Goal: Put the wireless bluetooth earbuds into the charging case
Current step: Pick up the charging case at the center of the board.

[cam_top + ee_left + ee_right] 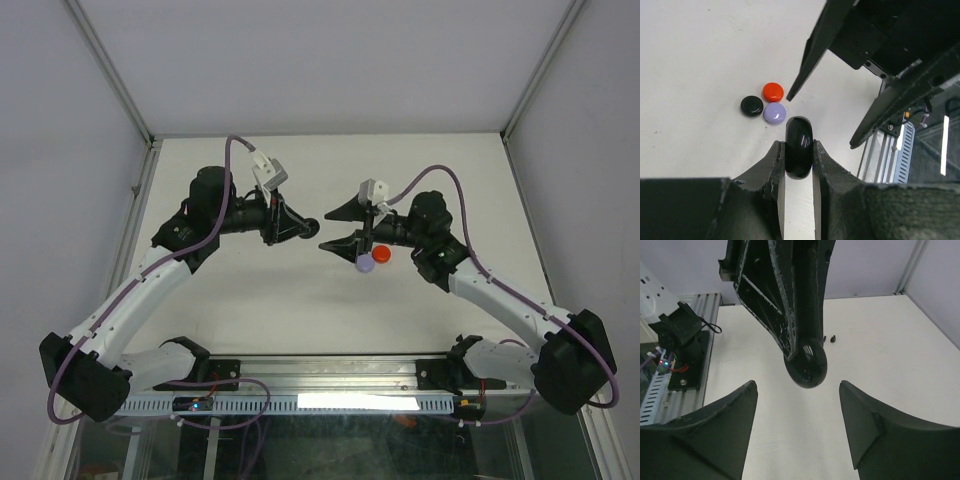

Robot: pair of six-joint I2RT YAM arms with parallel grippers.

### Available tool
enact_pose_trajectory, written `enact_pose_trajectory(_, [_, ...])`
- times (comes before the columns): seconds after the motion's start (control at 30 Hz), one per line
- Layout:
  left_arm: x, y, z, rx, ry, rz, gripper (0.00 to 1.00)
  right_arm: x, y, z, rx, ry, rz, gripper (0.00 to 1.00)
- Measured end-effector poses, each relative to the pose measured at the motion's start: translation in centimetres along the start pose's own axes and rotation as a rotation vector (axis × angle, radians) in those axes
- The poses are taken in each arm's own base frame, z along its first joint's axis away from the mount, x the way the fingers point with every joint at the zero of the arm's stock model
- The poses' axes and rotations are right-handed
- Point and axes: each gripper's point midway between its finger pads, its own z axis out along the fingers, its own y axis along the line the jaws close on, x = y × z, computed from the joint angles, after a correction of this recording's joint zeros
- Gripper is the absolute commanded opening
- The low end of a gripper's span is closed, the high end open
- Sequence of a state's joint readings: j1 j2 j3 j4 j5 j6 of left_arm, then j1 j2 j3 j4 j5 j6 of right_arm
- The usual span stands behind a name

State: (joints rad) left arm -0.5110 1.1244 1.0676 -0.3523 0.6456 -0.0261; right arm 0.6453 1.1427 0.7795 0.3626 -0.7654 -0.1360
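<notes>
My left gripper [799,150] is shut on a glossy black oval charging case [799,142], lid closed, held above the table near the middle [312,228]. My right gripper [797,385] faces it with its jaws wide open and nothing between them; the case [807,365] hangs just beyond its fingertips. In the top view the two grippers nearly meet, the right gripper [324,231] tip to tip with the left. Two tiny black pieces [829,339] lie on the table past the case; they are too small to tell whether they are the earbuds.
Three small round discs lie together on the table under the right gripper: red [773,91], purple [774,112] and black [751,105]. The red disc [381,253] and the purple disc [365,264] also show from above. The metal rail [330,375] runs along the near edge.
</notes>
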Motion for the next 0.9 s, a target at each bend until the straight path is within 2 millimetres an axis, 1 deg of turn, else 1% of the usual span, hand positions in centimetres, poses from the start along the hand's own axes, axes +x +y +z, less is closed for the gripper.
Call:
enact_pose_trajectory(0.1, [0.0, -0.8, -0.1, 0.053, 0.003, 0.046, 0.0, -0.2, 0.1, 0.4, -0.025, -0.025, 0.061, 0.65])
enact_pose_trajectory(0.3, [-0.4, -2.1, -0.3, 0.133, -0.003, 0.101, 0.0, 1.0, 0.8, 1.2, -0.084, -0.014, 0.177, 0.58])
enact_pose_trajectory(0.43, [-0.9, -3.1, -0.5, 0.177, -0.01, 0.128, 0.0, 0.7, 1.2, 1.4, -0.118, -0.029, 0.209, 0.53])
enact_pose_trajectory(0.53, [-0.8, -3.5, -0.5, 0.197, -0.004, 0.14, 0.0, 0.5, 1.5, 1.6, -0.143, -0.04, 0.223, 0.48])
enact_pose_trajectory(0.63, [-0.7, -3.9, -0.6, 0.212, 0.005, 0.147, 0.0, 0.4, 1.9, 1.6, -0.165, -0.044, 0.235, 0.38])
enact_pose_trajectory(0.7, [-0.7, -4.1, -0.6, 0.217, 0.009, 0.151, 0.0, 0.3, 2.1, 1.6, -0.177, -0.045, 0.238, 0.28])
enact_pose_trajectory(0.83, [-0.8, -4.2, -0.7, 0.218, 0.016, 0.155, 0.12, 0.3, 2.5, 1.6, -0.209, -0.045, 0.252, 0.06])
enact_pose_trajectory(0.9, [-0.7, -4.1, -0.7, 0.213, 0.02, 0.154, 0.21, 0.4, 2.7, 1.6, -0.219, -0.045, 0.26, 0.0])
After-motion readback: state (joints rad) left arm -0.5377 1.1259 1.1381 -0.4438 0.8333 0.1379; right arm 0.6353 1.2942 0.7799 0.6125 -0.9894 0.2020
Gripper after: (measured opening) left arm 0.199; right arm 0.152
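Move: The charging case is already pinched in the left fingertips, roughly 1 cm to the right of the left hand point. From the open right gripper it lies about 4 cm to the left, 1 cm ahead and 3 cm lower. On the table some 26 cm below the right hand, the purple case lies about 9 cm ahead and 11 cm right, the red case 11 ahead and 15 right, a second black case 14 ahead and 12 right. Keep the left fingers shut on the charging case and draw it back about 4 cm, raising it some 2 cm and swinging the wrist clockwise. Bring the right gripper back and left to meet it, about 3 cm in all, rolling so its front finger dips some 15 degrees and turning counter-clockwise, while its wide-open fingers close nearly shut and pinch the case's free end. ##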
